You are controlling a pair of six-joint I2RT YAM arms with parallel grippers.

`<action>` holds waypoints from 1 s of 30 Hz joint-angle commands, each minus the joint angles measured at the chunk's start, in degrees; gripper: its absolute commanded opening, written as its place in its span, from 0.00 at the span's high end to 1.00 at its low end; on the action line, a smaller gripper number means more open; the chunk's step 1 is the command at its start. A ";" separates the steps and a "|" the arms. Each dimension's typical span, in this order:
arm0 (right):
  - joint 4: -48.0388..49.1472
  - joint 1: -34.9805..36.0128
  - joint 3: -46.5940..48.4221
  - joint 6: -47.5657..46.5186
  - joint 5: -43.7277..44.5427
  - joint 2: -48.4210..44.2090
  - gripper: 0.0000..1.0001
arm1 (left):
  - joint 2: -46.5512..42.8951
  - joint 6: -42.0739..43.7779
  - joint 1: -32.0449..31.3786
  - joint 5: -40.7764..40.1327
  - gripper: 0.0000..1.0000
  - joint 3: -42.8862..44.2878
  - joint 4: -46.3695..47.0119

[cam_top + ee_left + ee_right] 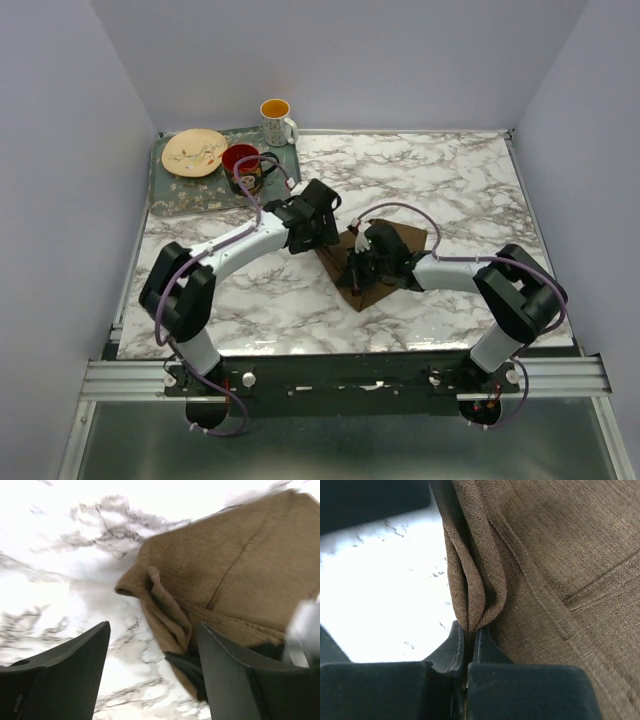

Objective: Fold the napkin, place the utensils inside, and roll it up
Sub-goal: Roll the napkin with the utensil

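Observation:
The dark brown napkin (392, 247) lies bunched on the marble table near its middle. My right gripper (357, 274) is shut on a pinched fold at the napkin's left edge; in the right wrist view the jaws (468, 632) clamp the fold of the napkin (560, 555) tightly. My left gripper (322, 240) hovers just left of the cloth, open. In the left wrist view its fingers (65, 670) stand wide apart, and the gripper (154, 627) is empty, with the napkin's (235, 570) wrinkled corner below the gap. The utensils are out of view.
A patterned tray (185, 200) at the back left holds a cream plate (195, 152) and a dark mug (252, 180) with a red inside. A white mug (277, 122) stands on the tray's back right corner. Walls close in on three sides.

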 commanded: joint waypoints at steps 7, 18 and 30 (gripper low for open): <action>16.08 -8.96 -8.53 8.00 -26.73 10.35 0.99 | -16.46 9.10 1.36 3.72 0.64 -14.81 8.14; 11.17 -10.11 -6.78 5.63 -24.89 11.23 0.99 | -11.02 6.46 1.09 14.02 1.00 -21.78 25.55; 7.92 -10.11 -5.20 4.22 -23.93 10.53 0.99 | -5.05 5.75 1.09 15.96 1.00 -19.32 27.67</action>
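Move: About 6 cm beneath the open left hand and 1 cm ahead lies the free far end of the napkin roll. The right hand's grip on that roll is some 7 cm back and 8 cm right of the left hand. The flat part of the napkin centres about 17 cm to the left hand's right, 1 cm ahead. From the right hand, the roll's free end is roughly 8 cm ahead and 7 cm left, about level. Rising about 5.5 cm clear of the cloth while drifting left, the left hand then swings back and down some 8 cm, drifting right, and shuts its wide-open fingers on the way, coming down close beside the roll near its free end. Meanwhile the right hand keeps the roll pinched, eases back 1 cm and turns some 20 degrees, its fingers swinging flatter and farther left. ##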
